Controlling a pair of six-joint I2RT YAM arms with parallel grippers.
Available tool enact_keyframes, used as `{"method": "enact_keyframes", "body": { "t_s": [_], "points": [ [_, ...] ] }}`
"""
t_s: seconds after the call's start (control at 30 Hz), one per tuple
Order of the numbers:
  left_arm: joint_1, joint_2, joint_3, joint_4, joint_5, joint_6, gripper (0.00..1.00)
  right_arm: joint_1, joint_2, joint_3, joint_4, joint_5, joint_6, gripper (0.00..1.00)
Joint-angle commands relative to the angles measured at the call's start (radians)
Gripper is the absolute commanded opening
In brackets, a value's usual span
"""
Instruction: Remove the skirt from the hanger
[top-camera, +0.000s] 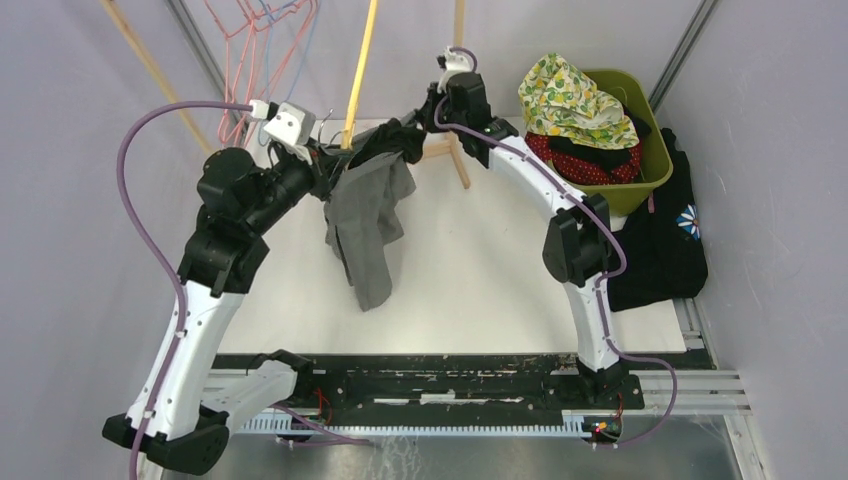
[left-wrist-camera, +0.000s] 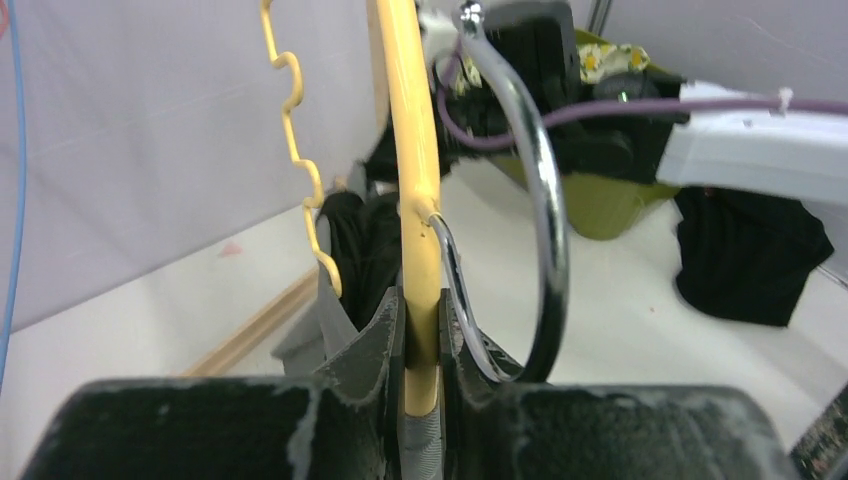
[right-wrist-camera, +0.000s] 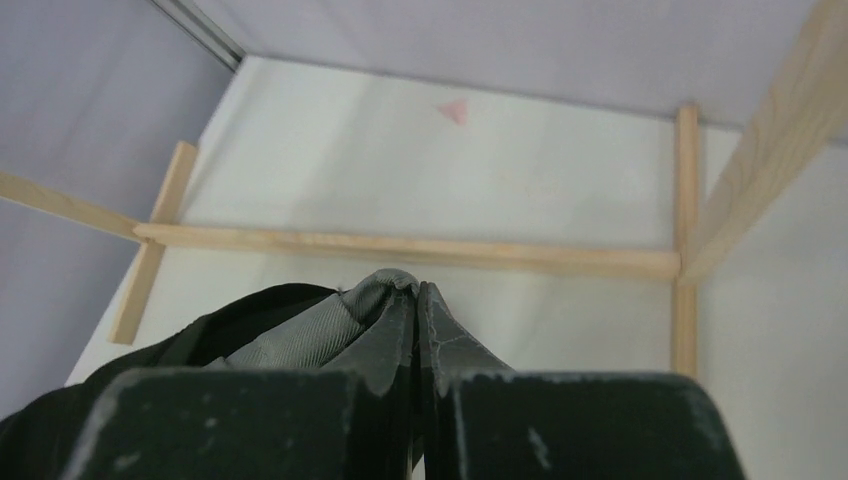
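Observation:
The grey skirt (top-camera: 365, 215) with a dark waistband hangs crumpled from the yellow hanger (top-camera: 360, 70) above the table's middle. My left gripper (top-camera: 335, 155) is shut on the hanger's yellow bar (left-wrist-camera: 418, 200), which runs up between its fingers (left-wrist-camera: 380, 330). A chrome hook (left-wrist-camera: 548, 210) curves beside that bar, and grey skirt cloth (left-wrist-camera: 300, 340) hangs just left of the jaws. From the right, my right gripper (top-camera: 425, 125) reaches the waistband. Its jaws (right-wrist-camera: 415, 300) are pressed together, pinching a fold of the grey cloth (right-wrist-camera: 300, 335) at their tip.
A green bin (top-camera: 650, 150) piled with patterned clothes stands at the back right, with a black garment (top-camera: 665, 240) lying beside it. A wooden rack (top-camera: 455, 150) rises behind the skirt. Pink and blue wire hangers (top-camera: 260, 40) hang at the back left.

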Motion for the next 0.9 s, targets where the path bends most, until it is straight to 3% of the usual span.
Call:
{"method": "enact_keyframes", "body": {
  "t_s": [0.0, 0.07, 0.17, 0.33, 0.47, 0.63, 0.87],
  "points": [
    [-0.006, 0.095, 0.052, 0.322, -0.023, -0.002, 0.03, -0.019, -0.129, -0.229, 0.093, 0.036, 0.099, 0.01],
    [-0.005, 0.202, 0.111, 0.350, -0.021, 0.058, 0.03, 0.014, -0.193, -0.331, 0.144, -0.048, 0.172, 0.01],
    [-0.005, 0.346, 0.201, 0.371, -0.016, 0.108, 0.03, 0.053, -0.294, -0.411, 0.112, -0.129, 0.132, 0.01],
    [-0.007, 0.414, 0.134, 0.529, 0.007, 0.020, 0.03, 0.053, -0.461, -0.437, -0.023, -0.154, 0.040, 0.01],
    [-0.008, 0.376, 0.052, 0.521, 0.012, 0.025, 0.03, 0.044, -0.568, -0.366, -0.103, -0.020, -0.097, 0.01],
    [-0.009, 0.236, -0.088, 0.443, -0.029, 0.056, 0.03, -0.101, -0.581, -0.073, -0.195, 0.105, -0.140, 0.01],
    [-0.009, 0.052, -0.245, 0.368, -0.054, 0.019, 0.03, -0.193, -0.636, 0.111, 0.063, 0.474, -0.406, 0.01]
  ]
}}
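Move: About 10 cm ahead of the right hand, 42 cm to its right and 17 cm below it stands the green basket, where the skirt in its fingers is to go. From that hand the rack's right post rises 15 cm ahead and 10 cm right; the yellow hanger is some 23 cm back, 11 cm left and 18 cm higher. The left hand holds that hanger, the skirt's middle lying 12 cm ahead, 7 cm right and 20 cm lower. Pulling the skirt back about 14 cm and first down, fingers still shut on it, the right hand then swings steeply up and to the right, towards the basket's side, its wrist tipping upward and turning clockwise. The left hand keeps its pinch on the hanger, drives it about 14 cm forward, then draws it partly back and lowers it. ##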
